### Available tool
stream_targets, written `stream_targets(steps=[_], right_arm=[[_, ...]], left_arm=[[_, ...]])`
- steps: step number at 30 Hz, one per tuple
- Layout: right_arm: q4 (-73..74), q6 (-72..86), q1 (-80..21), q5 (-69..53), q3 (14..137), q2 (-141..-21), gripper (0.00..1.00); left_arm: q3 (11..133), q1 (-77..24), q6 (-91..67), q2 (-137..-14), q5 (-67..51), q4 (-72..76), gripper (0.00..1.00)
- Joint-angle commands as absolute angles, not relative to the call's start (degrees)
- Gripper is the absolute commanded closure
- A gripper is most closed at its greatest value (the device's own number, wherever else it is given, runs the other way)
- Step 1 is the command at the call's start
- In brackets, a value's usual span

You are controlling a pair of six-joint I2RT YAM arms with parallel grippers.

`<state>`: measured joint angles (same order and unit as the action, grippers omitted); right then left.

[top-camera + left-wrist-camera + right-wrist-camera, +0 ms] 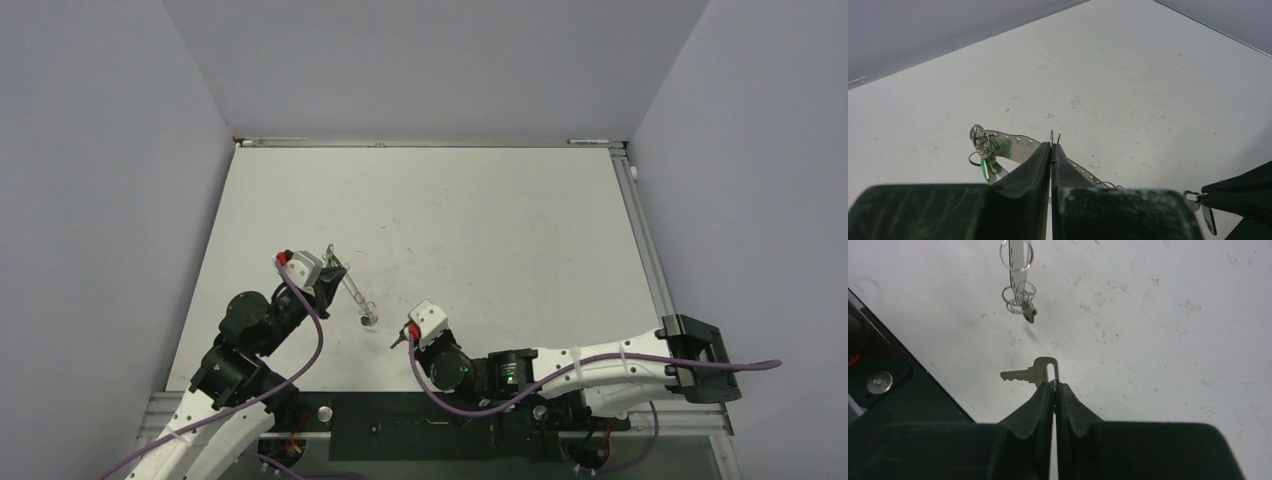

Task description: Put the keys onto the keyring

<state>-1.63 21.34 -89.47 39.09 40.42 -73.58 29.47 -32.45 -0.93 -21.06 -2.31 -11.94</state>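
Note:
My left gripper (335, 268) (1051, 146) is shut on a thin wire keyring (1052, 136), held above the table. A perforated metal strap (1015, 145) (352, 292) runs through the ring, with small rings and a green tag (984, 170) at one end. The strap's lower end (1018, 270) carries small rings (1020, 296) and a small dark key (1029, 313). My right gripper (400, 338) (1054, 385) is shut on the head of a silvery key (1028, 374), its blade pointing left. It sits just right of the strap's low end (368, 318).
The white table (480, 230) has grey walls on three sides. A metal rail (640, 230) runs along its right edge. The black base plate (878, 390) lies close behind the right gripper at the near edge.

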Motion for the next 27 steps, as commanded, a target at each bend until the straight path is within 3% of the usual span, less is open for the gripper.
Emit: stream_targets(steps=[1,8,12,17,27], right_arm=[[-3.69,20.23,-86.65,35.99,41.52,-68.43,0.95],[-0.25,16.03,-77.48,18.29,41.44,-64.21,0.95],[-0.51,4.96,-75.25,4.11,38.39,-57.17,0.95],[3.33,-4.89,-74.56,-4.57,37.62,-51.93,0.95],[8.91,-11.87,-68.99,-23.16,46.44,-57.88,0.95]], left_arm=[[30.67,-32.17,-0.44,-20.88,-4.42,-8.81,1.00],[30.12,-32.26,-0.57,-20.93,-12.26,-6.80,1.00],[29.56,-32.41,-1.28,-20.83,-16.49,-5.06,1.00],[29.38,-32.52,-2.13,-21.34,-21.39,-3.75,1.00],[28.48,-34.87,-3.44,-21.93,-29.33,-0.88,1.00]])
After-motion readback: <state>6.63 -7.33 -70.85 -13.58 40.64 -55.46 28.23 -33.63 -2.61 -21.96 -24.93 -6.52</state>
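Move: Ahead of the right hand, the rings at the near end of the metal keyring strip sit about 2 cm farther out, 7 cm left and roughly 6 cm above; a small dark fob hangs under them, some 1 cm ahead, 7 cm left and 4 cm up. From the left hand, which holds the strip, the key in the right fingers lies about 12 cm back, 10 cm right and 12 cm lower; the green-tagged ring bunch is some 4 cm ahead, 2 cm left and 2 cm below. Rising about 6 cm towards the near-end rings, the right hand keeps its pinch on the key, reaching a little forward before drawing back past its start and slightly right, while turning some 40 degrees counter-clockwise. The left hand, still shut on the strip, swings it back and right by about 7 cm in all, turning clockwise. ##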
